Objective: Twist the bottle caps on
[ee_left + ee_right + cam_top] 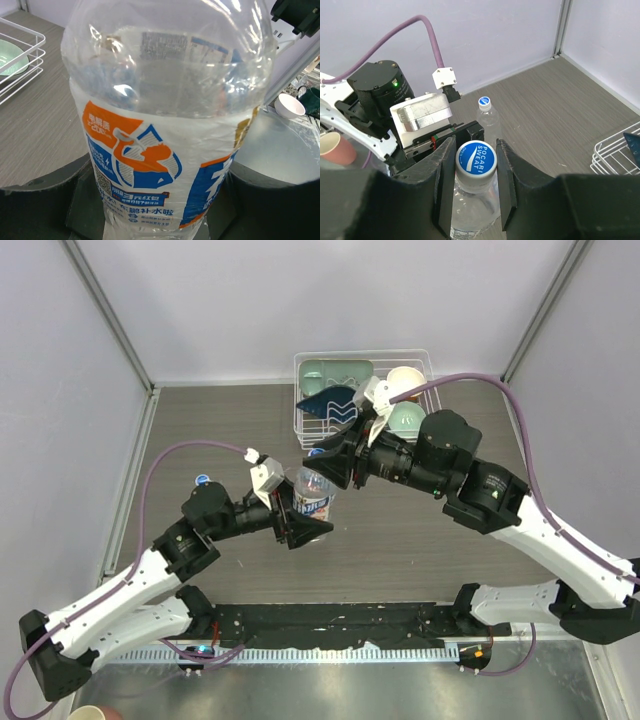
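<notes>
A clear bottle (315, 496) with a blue, orange and white label is held upright in the air above the table's middle. My left gripper (300, 525) is shut on its body, and the label (165, 165) fills the left wrist view between the dark fingers (45, 190). A white bottle cap with a blue printed top (476, 159) sits on that bottle's neck. My right gripper (474, 146) is shut on this cap from the side, one pad on each side. A second, unlabelled bottle (487, 122) stands capped (484, 102) further left (203, 481).
A white wire dish rack (300, 420) holding green and white bowls stands at the back, just behind the right gripper. Its corner shows in the wrist views (20, 50) (615, 150). A white bowl (290, 106) and a paper cup (337, 147) lie off the table.
</notes>
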Available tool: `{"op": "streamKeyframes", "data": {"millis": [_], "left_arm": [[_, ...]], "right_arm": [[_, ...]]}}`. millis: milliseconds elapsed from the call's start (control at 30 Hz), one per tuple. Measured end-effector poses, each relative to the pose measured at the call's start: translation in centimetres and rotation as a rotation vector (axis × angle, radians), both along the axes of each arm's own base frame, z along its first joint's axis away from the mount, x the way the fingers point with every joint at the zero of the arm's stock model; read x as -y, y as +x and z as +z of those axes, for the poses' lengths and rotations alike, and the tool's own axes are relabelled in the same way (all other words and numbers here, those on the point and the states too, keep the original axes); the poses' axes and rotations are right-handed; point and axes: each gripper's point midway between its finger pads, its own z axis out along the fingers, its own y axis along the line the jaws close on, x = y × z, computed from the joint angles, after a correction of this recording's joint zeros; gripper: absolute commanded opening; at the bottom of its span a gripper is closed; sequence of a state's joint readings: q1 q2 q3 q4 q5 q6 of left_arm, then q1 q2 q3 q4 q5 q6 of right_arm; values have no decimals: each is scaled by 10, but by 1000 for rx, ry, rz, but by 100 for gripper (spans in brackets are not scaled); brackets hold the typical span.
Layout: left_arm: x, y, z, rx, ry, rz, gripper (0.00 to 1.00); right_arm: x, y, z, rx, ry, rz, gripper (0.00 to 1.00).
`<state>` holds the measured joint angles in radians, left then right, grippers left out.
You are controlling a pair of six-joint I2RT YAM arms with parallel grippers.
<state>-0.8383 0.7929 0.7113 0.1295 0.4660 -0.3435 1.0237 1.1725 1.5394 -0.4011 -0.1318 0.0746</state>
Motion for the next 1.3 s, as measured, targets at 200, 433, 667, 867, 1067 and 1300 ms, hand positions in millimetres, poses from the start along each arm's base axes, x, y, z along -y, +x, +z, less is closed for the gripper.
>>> {"op": "streamKeyframes", "data": {"millis": [200, 433, 667, 867, 1067, 1300], "left_arm": [[-1, 2, 6, -10, 0, 8, 0], [-4, 14, 3, 0, 18, 57, 0], [-7, 37, -11, -7, 81, 165, 0], [-14, 56, -28, -9, 154, 262, 0], [-20, 67, -38, 12, 205, 320, 0], [-18, 66, -34, 11, 194, 312, 0]], "right_arm": [[-1, 4, 5, -10, 82, -22, 13], [-6, 15, 1, -57, 79, -119, 6], [-10, 36, -16, -71, 26, -346, 1], [-10, 54, -34, -106, -7, -533, 1], [-6, 60, -43, -157, 6, -660, 19], [-7, 59, -39, -178, 36, -665, 47]]}}
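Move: The right fingers already pinch the cap on the bottle's mouth, which is right at the right hand point, about 1 cm below it. The left hand grips the bottle's labelled body, with the cap about 13 cm above and some 3 cm ahead of that hand. From the right hand, the finished bottle stands about 25 cm left, 9 cm ahead and 30 cm lower; the dish rack is roughly 40 cm ahead, 15 cm right and 35 cm lower. Keeping its pinch on the cap, the right hand twists it clockwise by some 40 degrees, while the left keeps hold of the bottle and turns counter-clockwise by just under 20, its left side also rising a little. Both hands meanwhile travel forward together by 6 to 7 cm towards the dish rack, sinking about 4 cm, then almost stop. ##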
